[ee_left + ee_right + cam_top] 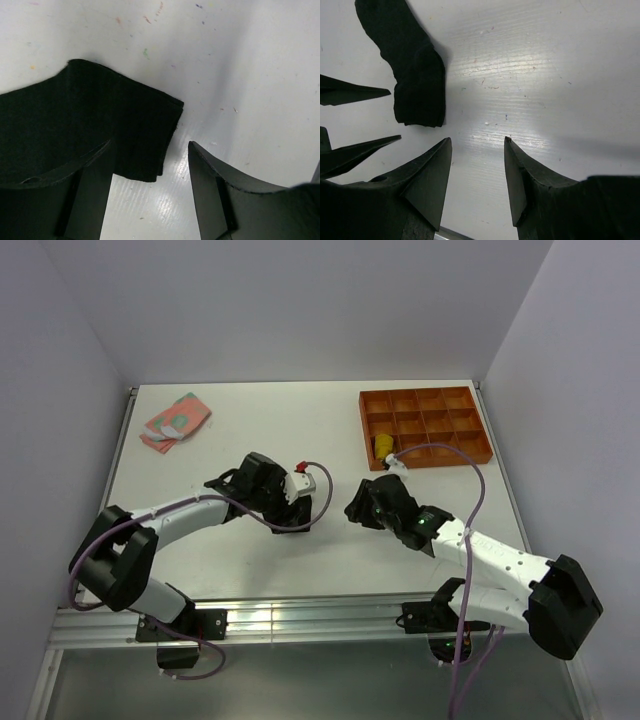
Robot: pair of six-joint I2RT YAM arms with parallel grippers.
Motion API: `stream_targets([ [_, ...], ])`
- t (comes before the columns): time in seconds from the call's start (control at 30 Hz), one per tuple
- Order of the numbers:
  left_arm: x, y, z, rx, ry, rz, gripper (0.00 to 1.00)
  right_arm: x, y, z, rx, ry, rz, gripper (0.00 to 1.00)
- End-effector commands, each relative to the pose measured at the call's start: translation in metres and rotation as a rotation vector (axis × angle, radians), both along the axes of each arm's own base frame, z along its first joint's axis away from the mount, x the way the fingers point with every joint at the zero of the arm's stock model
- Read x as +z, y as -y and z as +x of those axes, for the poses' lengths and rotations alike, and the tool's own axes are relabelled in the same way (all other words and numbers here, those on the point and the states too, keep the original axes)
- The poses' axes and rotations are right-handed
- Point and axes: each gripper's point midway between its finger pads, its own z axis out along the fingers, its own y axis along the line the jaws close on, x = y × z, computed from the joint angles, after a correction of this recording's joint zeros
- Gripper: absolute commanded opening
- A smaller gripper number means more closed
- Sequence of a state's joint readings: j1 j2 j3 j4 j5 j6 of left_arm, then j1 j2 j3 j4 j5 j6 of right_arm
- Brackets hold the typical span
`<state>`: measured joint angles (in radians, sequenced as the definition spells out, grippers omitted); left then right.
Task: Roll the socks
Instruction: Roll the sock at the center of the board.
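Note:
A black sock (90,120) lies flat on the white table, its folded end (167,112) pointing between my left fingers. My left gripper (150,146) is open just above it, and its left finger (92,175) overlaps the sock's edge. In the right wrist view the same black sock (417,75) lies up and to the left of my right gripper (477,141), which is open over bare table. From above, the left gripper (308,502) and right gripper (352,510) face each other mid-table. A pink sock with green patches (175,420) lies at the far left. A mustard-yellow sock (385,447) sits in the tray.
An orange tray with square compartments (440,400) stands at the back right. The left gripper's fingers (355,92) show at the left edge of the right wrist view. Grey walls close in the table on three sides.

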<state>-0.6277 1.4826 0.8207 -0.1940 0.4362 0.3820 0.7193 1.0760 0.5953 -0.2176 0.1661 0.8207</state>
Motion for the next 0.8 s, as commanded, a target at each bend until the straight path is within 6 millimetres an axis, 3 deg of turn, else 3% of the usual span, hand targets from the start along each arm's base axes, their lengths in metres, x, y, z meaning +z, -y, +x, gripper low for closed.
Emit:
stream_targets([
  [0.0,-0.006,0.004,-0.013,-0.092,-0.05,0.004,0.65,0.012,0.003,0.006,-0.028,0.048,0.013,0.54],
  [0.23,-0.025,-0.005,-0.029,-0.161,-0.113,0.067,0.65,0.01,0.008,0.004,-0.041,0.054,0.018,0.54],
  [0.77,-0.055,-0.009,-0.025,-0.158,-0.17,0.141,0.6,0.0,0.007,0.003,-0.031,0.047,-0.008,0.53],
])
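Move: The black sock's cuff end lies about 3 cm back from the left hand, 1 or 2 cm to its left and some 6 cm below. The rest of the sock runs forward and somewhat left from there. The yellow rolled sock in the wooden tray is roughly 19 cm ahead of the left hand and 23 cm to its right. From the right hand the cuff end is about 15 cm left, 2 cm back and 10 cm down. Down and back towards the table, the open left hand drops about 4 cm onto the sock's cuff end while drawing back 3 cm and slightly left, its wrist turning some 10 degrees, partly clockwise. It then stays low and creeps about 1 cm forward, with one finger over the sock and the other just behind the hem; contact can't be made out. ##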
